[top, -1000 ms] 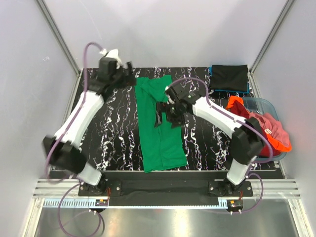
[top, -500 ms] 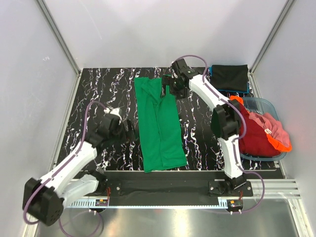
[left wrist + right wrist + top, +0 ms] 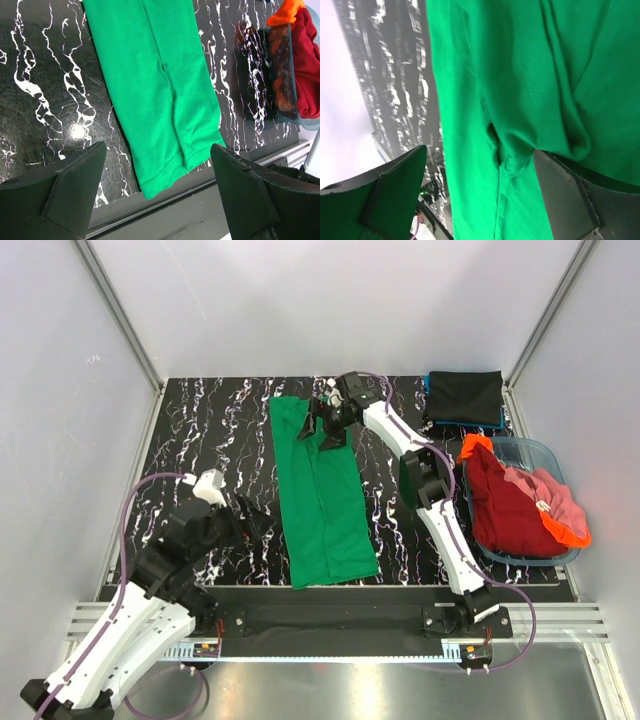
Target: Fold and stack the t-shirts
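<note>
The bright green t-shirt [image 3: 320, 490] lies on the black marbled table as a long narrow strip running from back to front, its sides folded in. My right gripper [image 3: 322, 427] is open just above the shirt's far end; in the right wrist view its jaws [image 3: 479, 150] stand wide apart over wrinkled green cloth [image 3: 520, 75] and hold nothing. My left gripper [image 3: 255, 520] is open and empty, just left of the shirt's near half. The left wrist view [image 3: 157, 146] shows the shirt's near end [image 3: 155, 75]. A folded black t-shirt [image 3: 465, 395] lies at the back right, on a blue one.
A clear plastic tub [image 3: 535, 455] at the right edge holds crumpled maroon-red [image 3: 505, 510] and orange [image 3: 570, 532] shirts; it also shows in the left wrist view [image 3: 292, 95]. The table's front edge and a metal rail [image 3: 330, 625] run just past the green shirt's near end.
My left arm has swung from the far left corner back to the near left, beside the shirt. My right gripper has moved from the shirt's middle to its far end.
</note>
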Robot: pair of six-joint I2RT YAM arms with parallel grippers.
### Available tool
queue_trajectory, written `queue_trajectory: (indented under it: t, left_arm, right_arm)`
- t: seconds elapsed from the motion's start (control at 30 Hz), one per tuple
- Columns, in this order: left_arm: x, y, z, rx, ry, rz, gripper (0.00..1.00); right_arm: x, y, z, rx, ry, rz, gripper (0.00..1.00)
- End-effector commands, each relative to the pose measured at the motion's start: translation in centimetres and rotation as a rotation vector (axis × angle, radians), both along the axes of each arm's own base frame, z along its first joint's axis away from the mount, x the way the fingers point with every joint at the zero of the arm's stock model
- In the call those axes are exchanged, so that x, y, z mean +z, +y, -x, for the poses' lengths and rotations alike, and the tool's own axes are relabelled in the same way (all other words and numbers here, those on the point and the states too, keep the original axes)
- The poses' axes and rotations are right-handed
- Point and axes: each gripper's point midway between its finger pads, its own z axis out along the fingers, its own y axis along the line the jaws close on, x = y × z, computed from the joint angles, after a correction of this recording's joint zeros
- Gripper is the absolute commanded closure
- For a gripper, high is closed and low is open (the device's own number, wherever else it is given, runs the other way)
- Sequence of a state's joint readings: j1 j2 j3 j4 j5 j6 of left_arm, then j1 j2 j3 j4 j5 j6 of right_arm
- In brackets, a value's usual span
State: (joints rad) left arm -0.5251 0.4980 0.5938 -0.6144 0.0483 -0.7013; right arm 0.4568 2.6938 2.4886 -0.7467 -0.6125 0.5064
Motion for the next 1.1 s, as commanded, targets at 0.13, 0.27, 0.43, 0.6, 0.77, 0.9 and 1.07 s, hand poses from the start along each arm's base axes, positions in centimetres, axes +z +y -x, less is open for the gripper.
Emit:
queue_trajectory:
  t: [0.13,0.27,0.43,0.6,0.77,0.9,1.07]
  left_arm:
    - [0.4,-0.3,0.3,-0.036,-0.006,-0.011,0.09]
    - [0.0,-0.6,0.2,-0.050,0.005,-0.017,0.09]
    - [-0.5,-0.8,0.0,-0.049,0.026,-0.028,0.09]
    - [-1.1,-0.7,-0.2,-0.041,0.047,-0.044,0.09]
    - [-1.3,-0.7,-0.3,-0.041,0.056,-0.053,0.10]
    - [-1.7,-0.4,-0.4,-0.017,0.060,-0.056,0.10]
    - [-2.7,-0.2,-0.8,0.012,0.099,-0.079,0.11]
  right_arm:
    - [-3.1,0.4,-1.9,-0.043,0.044,-0.067,0.06]
    - [-5.3,-2.2,-3.7,-0.122,0.075,-0.043,0.07]
    - [-6.4,-6.6,-6.5,-0.257,0.076,0.005,0.07]
    - [-6.5,-8.1,-7.7,-0.332,0.063,0.028,0.06]
    - [-5.6,-7.3,-8.0,-0.312,0.055,-0.022,0.06]
    - [-1.2,-6.2,-8.3,-0.252,-0.001,-0.102,0.04]
    - [6.8,-5.9,-7.4,-0.188,-0.131,-0.144,0.00]
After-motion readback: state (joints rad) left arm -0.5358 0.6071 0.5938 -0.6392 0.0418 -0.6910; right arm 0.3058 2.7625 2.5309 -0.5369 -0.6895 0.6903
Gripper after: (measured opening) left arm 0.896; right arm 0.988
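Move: The folded green t-shirt lies as a long strip under the right hand, which is already down on its far part; the shirt's middle is about 14 cm back and 3 cm to the right of it. From that hand the black folded shirt lies roughly 43 cm right and 12 cm ahead, the basket some 52 cm right and 17 cm back. From the left hand, the green shirt's middle is about 15 cm ahead, 17 cm right and 15 cm below. The green shirt's far end is dragged forward and to the right under the right hand, which keeps pressing down on the cloth with open fingers. After a slight start forward and left, the hand travels about 8 cm forward and 5 cm right, turning some 10 degrees clockwise, then stops and eases up barely a centimetre. The left hand, open and clear of the cloth, sinks about 3 cm. ##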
